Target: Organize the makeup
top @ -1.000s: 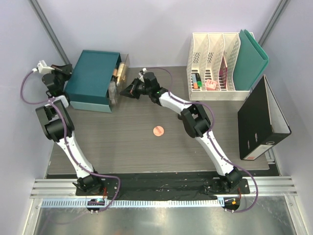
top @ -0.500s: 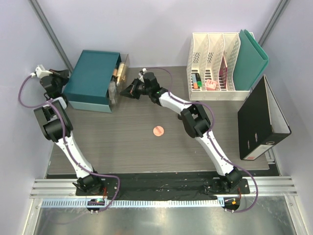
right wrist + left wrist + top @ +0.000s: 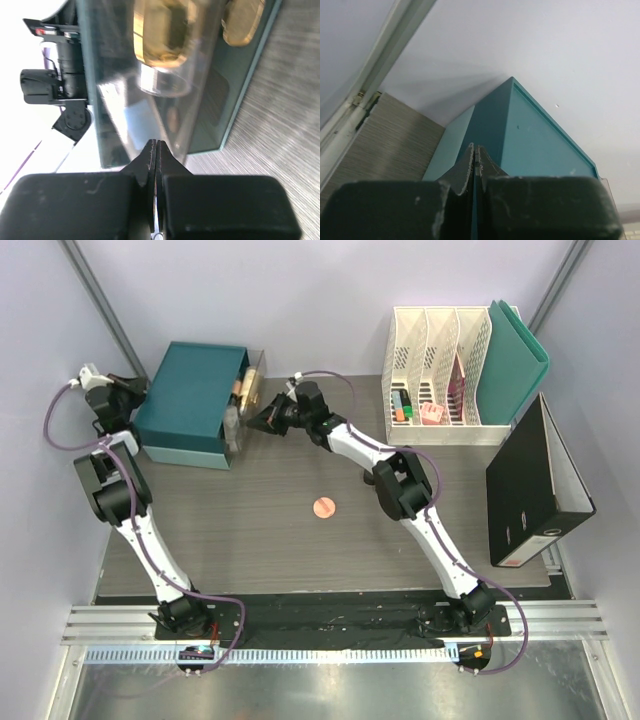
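Observation:
A teal box [image 3: 190, 400] stands at the back left with a clear drawer [image 3: 243, 400] sticking out of its right side. Tan and peach makeup bottles [image 3: 238, 392] lie inside the drawer; through the clear wall they show as golden bottles [image 3: 162, 35]. A round pink compact [image 3: 323, 507] lies alone on the table's middle. My right gripper [image 3: 258, 420] is shut and empty, with its tips [image 3: 156, 146] against the drawer's clear wall [image 3: 145, 115]. My left gripper [image 3: 137, 397] is shut and empty at the box's left corner [image 3: 507, 115].
White file holders [image 3: 440, 375] with markers and a pink thing stand at the back right. A teal folder [image 3: 515, 360] leans against them. A black binder [image 3: 535, 485] lies along the right edge. A grey wall runs close behind the box.
My right gripper has edged up and closer to the clear drawer. My left wrist swung a little left, then came back toward the box's corner. Both grippers stay shut.

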`<state>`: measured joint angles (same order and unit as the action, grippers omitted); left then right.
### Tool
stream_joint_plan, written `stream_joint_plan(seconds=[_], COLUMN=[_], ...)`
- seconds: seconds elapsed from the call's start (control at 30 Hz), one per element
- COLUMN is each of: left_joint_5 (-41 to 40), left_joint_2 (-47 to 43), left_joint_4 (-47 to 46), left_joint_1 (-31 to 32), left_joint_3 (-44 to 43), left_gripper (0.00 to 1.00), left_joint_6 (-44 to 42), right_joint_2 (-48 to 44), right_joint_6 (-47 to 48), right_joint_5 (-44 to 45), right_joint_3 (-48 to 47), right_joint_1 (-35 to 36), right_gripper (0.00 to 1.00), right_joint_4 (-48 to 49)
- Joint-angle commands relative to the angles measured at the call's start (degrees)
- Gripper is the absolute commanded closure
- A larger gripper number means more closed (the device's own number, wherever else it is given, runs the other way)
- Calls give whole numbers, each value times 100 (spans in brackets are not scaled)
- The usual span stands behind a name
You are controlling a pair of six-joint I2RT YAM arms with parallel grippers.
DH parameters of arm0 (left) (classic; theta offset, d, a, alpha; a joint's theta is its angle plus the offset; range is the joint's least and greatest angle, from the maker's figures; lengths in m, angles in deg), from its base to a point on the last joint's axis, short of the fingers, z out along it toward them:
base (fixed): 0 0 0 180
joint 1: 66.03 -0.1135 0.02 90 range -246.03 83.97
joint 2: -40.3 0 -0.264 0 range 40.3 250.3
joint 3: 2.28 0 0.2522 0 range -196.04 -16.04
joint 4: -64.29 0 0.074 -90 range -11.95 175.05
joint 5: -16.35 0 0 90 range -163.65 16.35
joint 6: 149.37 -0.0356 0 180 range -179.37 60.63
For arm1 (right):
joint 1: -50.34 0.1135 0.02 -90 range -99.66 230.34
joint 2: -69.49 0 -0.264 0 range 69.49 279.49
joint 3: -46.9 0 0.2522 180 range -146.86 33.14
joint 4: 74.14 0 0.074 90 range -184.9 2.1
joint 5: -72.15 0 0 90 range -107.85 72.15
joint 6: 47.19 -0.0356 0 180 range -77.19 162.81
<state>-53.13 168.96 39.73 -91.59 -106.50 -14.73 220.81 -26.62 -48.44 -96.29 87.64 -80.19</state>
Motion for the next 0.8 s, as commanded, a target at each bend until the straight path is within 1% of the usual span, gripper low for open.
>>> stream_joint_plan(seconds=[0.0, 0.13, 0.23, 0.4, 0.53, 0.77], left_joint_5=[1051, 1218, 1210, 1236, 1227, 1192], left_joint_2=[405, 405, 362, 362, 291, 160], left_joint_4=[1248, 1976, 2250, 2294, 2487, 2628], left_joint_1=[657, 921, 1097, 1316, 1457, 1493], left_joint_3=[-42, -253, -332, -333, -420, -376], left_gripper=[100, 100, 100, 100, 100, 100], left_joint_6=[-183, -701, -975, -931, -1124, -1265], right_joint_2=[-174, -156, -112, -51, 28, -6], right_joint_6=[-123, -159, -185, -194, -220, -185], right_joint_5=[123, 150, 158, 141, 167, 141], right_joint_3=[-478, -478, -470, -478, -610, -575], right_joint_1=[49, 49, 67, 93, 137, 155], right_gripper=[99, 99, 99, 99, 99, 99], right_joint_4=[328, 363, 355, 319, 319, 337])
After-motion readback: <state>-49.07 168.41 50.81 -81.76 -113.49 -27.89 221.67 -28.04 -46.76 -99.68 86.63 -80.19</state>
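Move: The teal makeup cabinet's middle is about 15 cm to the left hand's right, 5 cm nearer the base and 9 below; its part-open clear drawer sticks out on the far side, some 27 cm to the right, 5 back and 6 below. From the right hand, that drawer is 3 cm left, 5 ahead and 2 below. In the drawer, the clear bottle lies 4 cm left, level fore-and-aft, and the cream bottle 2 left and 9 ahead, both about 4 below. The cabinet is shoved by its left side towards the right hand: the left gripper, kept shut, sweeps about 11 cm right and some 3 cm forward, turning about 15 degrees clockwise as it bears on that side. The right hand backs up the drawer front with closed fingertips, shifting only 2 cm forward and 1.5 cm up before holding there. ##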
